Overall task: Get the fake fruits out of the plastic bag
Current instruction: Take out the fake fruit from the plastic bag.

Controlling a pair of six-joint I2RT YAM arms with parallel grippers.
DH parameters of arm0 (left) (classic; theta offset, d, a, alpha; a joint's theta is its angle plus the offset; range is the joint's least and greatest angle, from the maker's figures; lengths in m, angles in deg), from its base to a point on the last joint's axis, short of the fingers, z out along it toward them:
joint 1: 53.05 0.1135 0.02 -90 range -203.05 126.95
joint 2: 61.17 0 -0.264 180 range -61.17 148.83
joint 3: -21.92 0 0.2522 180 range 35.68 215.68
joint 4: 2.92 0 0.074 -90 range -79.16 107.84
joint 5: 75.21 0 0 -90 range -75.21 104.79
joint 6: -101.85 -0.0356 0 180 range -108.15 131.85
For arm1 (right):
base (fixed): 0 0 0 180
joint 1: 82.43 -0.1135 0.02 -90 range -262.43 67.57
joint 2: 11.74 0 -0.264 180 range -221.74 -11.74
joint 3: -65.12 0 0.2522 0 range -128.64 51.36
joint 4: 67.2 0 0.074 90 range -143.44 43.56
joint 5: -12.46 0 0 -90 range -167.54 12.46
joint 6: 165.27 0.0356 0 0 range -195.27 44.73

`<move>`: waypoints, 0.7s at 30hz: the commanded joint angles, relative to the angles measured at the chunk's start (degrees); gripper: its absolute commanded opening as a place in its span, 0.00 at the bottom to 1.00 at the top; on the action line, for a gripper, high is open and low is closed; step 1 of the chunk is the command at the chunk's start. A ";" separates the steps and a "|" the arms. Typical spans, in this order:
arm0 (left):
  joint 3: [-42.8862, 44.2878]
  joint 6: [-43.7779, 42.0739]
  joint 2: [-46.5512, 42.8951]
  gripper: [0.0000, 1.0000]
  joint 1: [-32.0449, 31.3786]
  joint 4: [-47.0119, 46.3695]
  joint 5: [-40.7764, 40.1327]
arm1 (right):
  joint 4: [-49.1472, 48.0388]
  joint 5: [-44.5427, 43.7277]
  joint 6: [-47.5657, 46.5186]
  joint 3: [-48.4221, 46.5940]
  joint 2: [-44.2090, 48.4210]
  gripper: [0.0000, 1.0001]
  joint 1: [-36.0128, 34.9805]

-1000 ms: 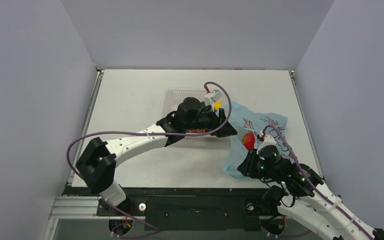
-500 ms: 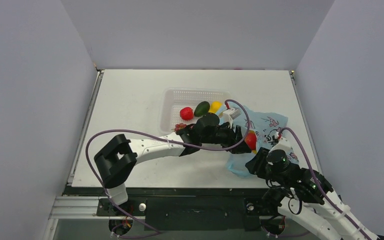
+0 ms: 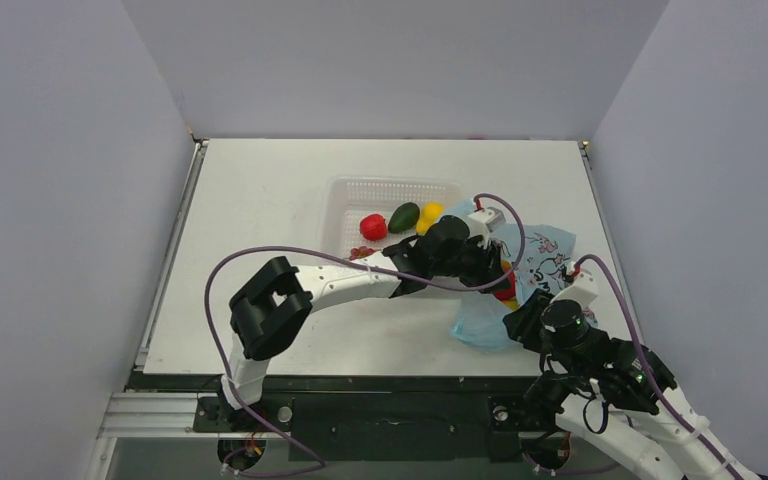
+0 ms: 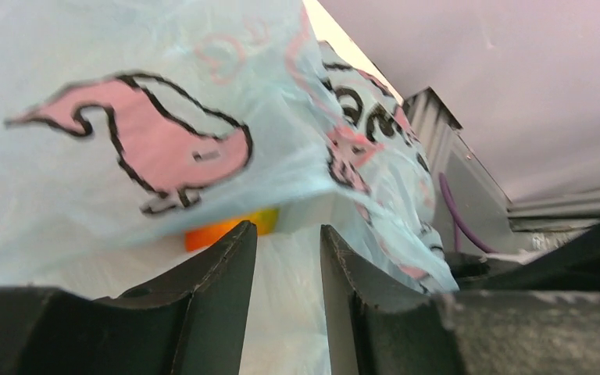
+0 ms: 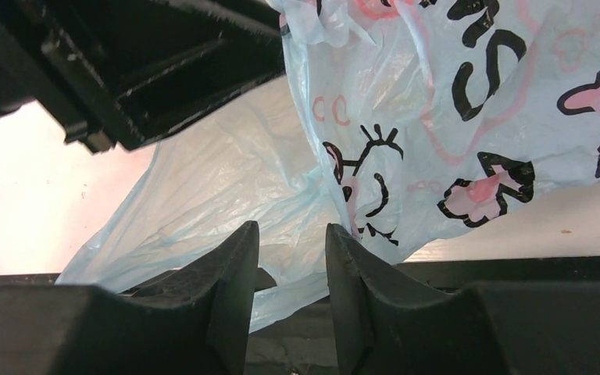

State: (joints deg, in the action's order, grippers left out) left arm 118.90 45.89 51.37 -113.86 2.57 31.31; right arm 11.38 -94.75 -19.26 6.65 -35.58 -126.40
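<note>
The light blue plastic bag (image 3: 545,262) with pink-and-black prints lies at the right of the table, and its film fills the left wrist view (image 4: 125,101). My left gripper (image 3: 495,268) reaches into its mouth. Those jaws (image 4: 287,226) stand partly open with only bag film showing beyond the gap. An orange-yellow fruit (image 4: 230,229) shows past the left finger, under the film. A red apple (image 3: 506,291) peeks out beside the left gripper. My right gripper (image 3: 516,325) sits at the bag's near edge, open (image 5: 291,225), with crinkled film (image 5: 226,195) just ahead of its tips.
A white perforated basket (image 3: 345,200) stands left of the bag and holds a red fruit (image 3: 373,226), a dark green avocado (image 3: 404,216) and a yellow fruit (image 3: 430,214). The left arm's purple cable (image 3: 260,262) loops over the table. The table's black front edge (image 5: 476,269) lies close under the right gripper.
My left arm swung right from over the basket into the bag's mouth, and its jaws narrowed. The basket's fruits came into view. My right gripper shifted slightly right along the bag's near edge.
</note>
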 commanded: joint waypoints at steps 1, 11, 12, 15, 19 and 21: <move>6.57 -3.04 3.91 0.33 0.52 3.92 -2.89 | -0.67 -1.55 0.06 1.16 -0.60 0.34 -0.35; 12.11 -5.11 10.08 0.42 0.52 6.06 -8.83 | -2.73 0.85 1.93 4.22 0.41 0.34 -0.37; 12.57 -5.34 10.43 0.43 0.52 6.31 -9.63 | -2.75 0.90 1.92 4.25 0.51 0.34 -0.34; 14.46 -6.39 12.29 0.48 0.55 6.93 -10.58 | -2.72 1.15 1.76 4.43 0.11 0.34 -0.38; 16.44 -6.81 14.01 0.54 0.41 7.56 -11.26 | -2.79 1.12 1.43 4.71 -0.51 0.34 -0.34; 17.16 -6.92 14.63 0.57 0.43 7.49 -11.76 | -2.81 1.07 1.25 4.72 -0.84 0.33 -0.33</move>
State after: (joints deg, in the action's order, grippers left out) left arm 132.32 40.88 64.61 -113.69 10.26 21.97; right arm 10.07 -93.52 -17.95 11.11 -35.58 -126.40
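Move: The red-yellow fruit inside the plastic bag lies about 5 cm to the left hand's right, some 2 cm ahead and 9 cm below. The bag's printed body stands roughly 11 cm right, 8 cm ahead and 7 cm below the left hand; the white tray is about 23 cm left, 16 cm ahead and 11 cm below that hand. From the right hand, the fruit is around 11 cm ahead, 2 cm right and 9 cm below. Down and forward, about 6 and 5 cm, with a little travel to the right, the left hand goes in under the bag's printed upper film towards the fruit, its right-pointing fingers tipping some 10 degrees farther down and spreading plainly wider as it sinks. The right hand just sinks 2.5 cm beside the bag's mouth, fingers staying partly open. ##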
